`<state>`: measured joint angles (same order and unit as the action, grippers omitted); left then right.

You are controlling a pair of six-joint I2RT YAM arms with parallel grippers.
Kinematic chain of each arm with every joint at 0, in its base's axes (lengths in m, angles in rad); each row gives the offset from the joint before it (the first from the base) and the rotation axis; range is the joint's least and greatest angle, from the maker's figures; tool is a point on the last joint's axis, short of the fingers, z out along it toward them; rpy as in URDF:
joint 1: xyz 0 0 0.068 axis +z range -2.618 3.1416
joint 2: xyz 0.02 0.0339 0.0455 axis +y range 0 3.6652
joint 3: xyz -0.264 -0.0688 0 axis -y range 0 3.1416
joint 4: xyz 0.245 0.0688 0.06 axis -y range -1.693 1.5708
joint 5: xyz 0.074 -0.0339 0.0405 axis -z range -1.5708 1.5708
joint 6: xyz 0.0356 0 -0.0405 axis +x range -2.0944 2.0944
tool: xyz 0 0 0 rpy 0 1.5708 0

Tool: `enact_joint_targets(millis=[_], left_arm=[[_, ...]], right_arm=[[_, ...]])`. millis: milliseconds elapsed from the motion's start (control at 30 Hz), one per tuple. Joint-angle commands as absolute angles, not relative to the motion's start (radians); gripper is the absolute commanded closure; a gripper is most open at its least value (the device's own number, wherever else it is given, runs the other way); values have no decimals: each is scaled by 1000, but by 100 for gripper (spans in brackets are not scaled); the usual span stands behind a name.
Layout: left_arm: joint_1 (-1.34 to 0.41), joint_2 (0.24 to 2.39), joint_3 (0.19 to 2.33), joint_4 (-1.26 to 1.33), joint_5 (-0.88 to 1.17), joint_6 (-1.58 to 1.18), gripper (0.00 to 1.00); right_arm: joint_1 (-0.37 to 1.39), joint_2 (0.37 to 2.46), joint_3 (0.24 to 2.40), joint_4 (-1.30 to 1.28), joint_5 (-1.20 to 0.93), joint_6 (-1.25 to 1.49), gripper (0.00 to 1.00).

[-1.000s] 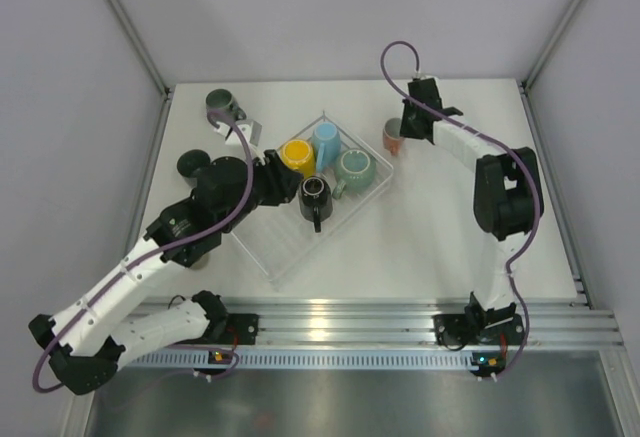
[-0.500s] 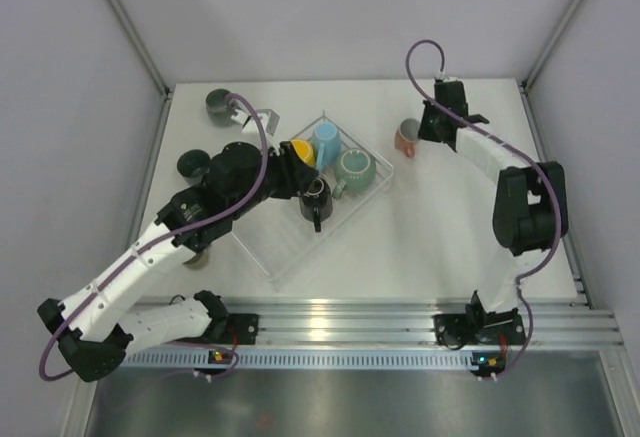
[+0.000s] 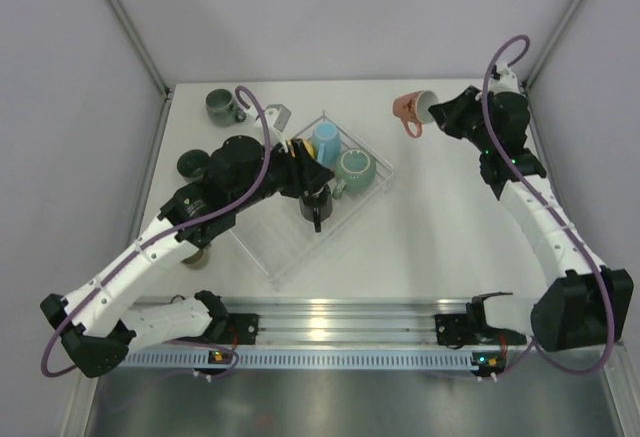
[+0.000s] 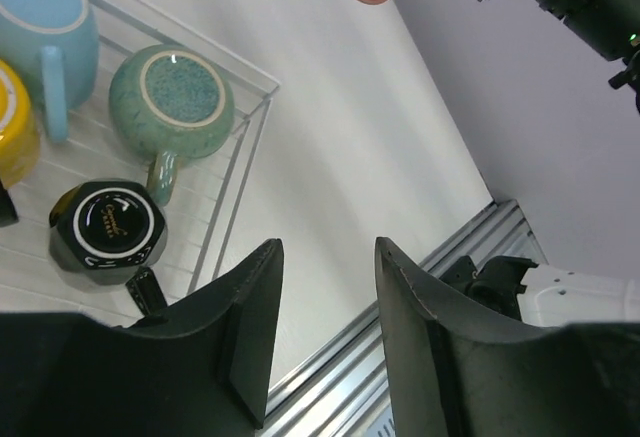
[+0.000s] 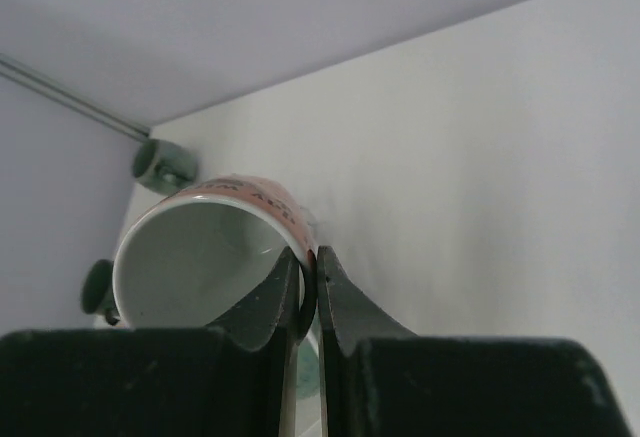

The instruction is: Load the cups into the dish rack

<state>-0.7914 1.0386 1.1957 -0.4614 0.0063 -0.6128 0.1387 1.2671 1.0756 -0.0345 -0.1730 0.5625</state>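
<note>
A salmon pink cup [image 3: 408, 109] hangs tilted above the table's far right. My right gripper [image 3: 432, 110] is shut on its rim. In the right wrist view the fingers [image 5: 308, 260] pinch the wall of that cup [image 5: 200, 247], one inside and one outside. The clear dish rack [image 3: 288, 255] lies mid-table with a light blue cup [image 3: 325, 138], a teal-green cup [image 3: 354, 167], a black cup [image 3: 315, 197] and a yellow cup [image 3: 298, 153] in it. My left gripper [image 3: 312, 175] hovers over the rack beside the yellow cup. It stands open [image 4: 325, 257] with nothing between its fingers.
A dark grey-green cup [image 3: 220, 105] stands at the back left corner. Another dark cup [image 3: 193, 164] sits left of the rack, close to my left arm. The aluminium rail [image 3: 340, 322] runs along the near edge. Grey walls close in both sides.
My right gripper closed on the pink cup's rim, then lifted it off the table and carried it back and to the right, tilting it. My left gripper shifted slightly right over the rack.
</note>
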Motion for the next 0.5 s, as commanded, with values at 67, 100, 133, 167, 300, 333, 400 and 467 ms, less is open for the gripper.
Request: enact_joint_targets(millis=[67, 100, 133, 167, 300, 333, 400, 467], left_arm=[[-781, 1045, 1187, -256, 149, -634, 51], [-779, 1048, 1183, -233, 170, -632, 51], [-779, 1052, 1180, -210, 216, -634, 51], [-779, 1061, 1178, -172, 236, -635, 50], [-776, 1095, 1163, -73, 311, -660, 49], [-776, 1109, 1158, -49, 342, -673, 49], [-773, 1123, 1151, 24, 368, -687, 49], [-773, 1140, 1138, 69, 402, -703, 48]], right_arm=[[133, 1099, 979, 250, -333, 796, 100], [133, 1060, 959, 279, -342, 860, 100], [132, 1042, 921, 343, -359, 892, 100], [133, 1025, 907, 368, -364, 922, 100], [143, 951, 839, 506, -377, 1089, 100], [147, 943, 818, 531, -382, 1113, 100], [159, 928, 801, 600, -388, 1179, 100], [172, 922, 785, 646, -400, 1213, 100]])
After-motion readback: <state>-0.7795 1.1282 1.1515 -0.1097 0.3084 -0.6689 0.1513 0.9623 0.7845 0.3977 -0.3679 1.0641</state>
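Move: Pinched by its rim in the right fingers, the pink cup has its middle some 5 cm left and 2 cm ahead of them; the empty left gripper waits about 20 cm left and 17 cm back of the right hand. From the left hand the pink cup is roughly 19 cm ahead, 15 cm right and 5 cm lower; below in the rack, the green cup lies 13 cm ahead and 5 cm right, the black cup 5 cm ahead and 3 cm left. Drawing back and rising about 8 cm each way, and drifting some 4 cm left, the right hand brings the pinched pink cup towards the left gripper, rolling some 30 degrees with its left side lifting and its fingertips tipping up. The left hand, still half open and empty, comes to meet the cup: right and a little up, yawing clockwise with its left side dipping. ##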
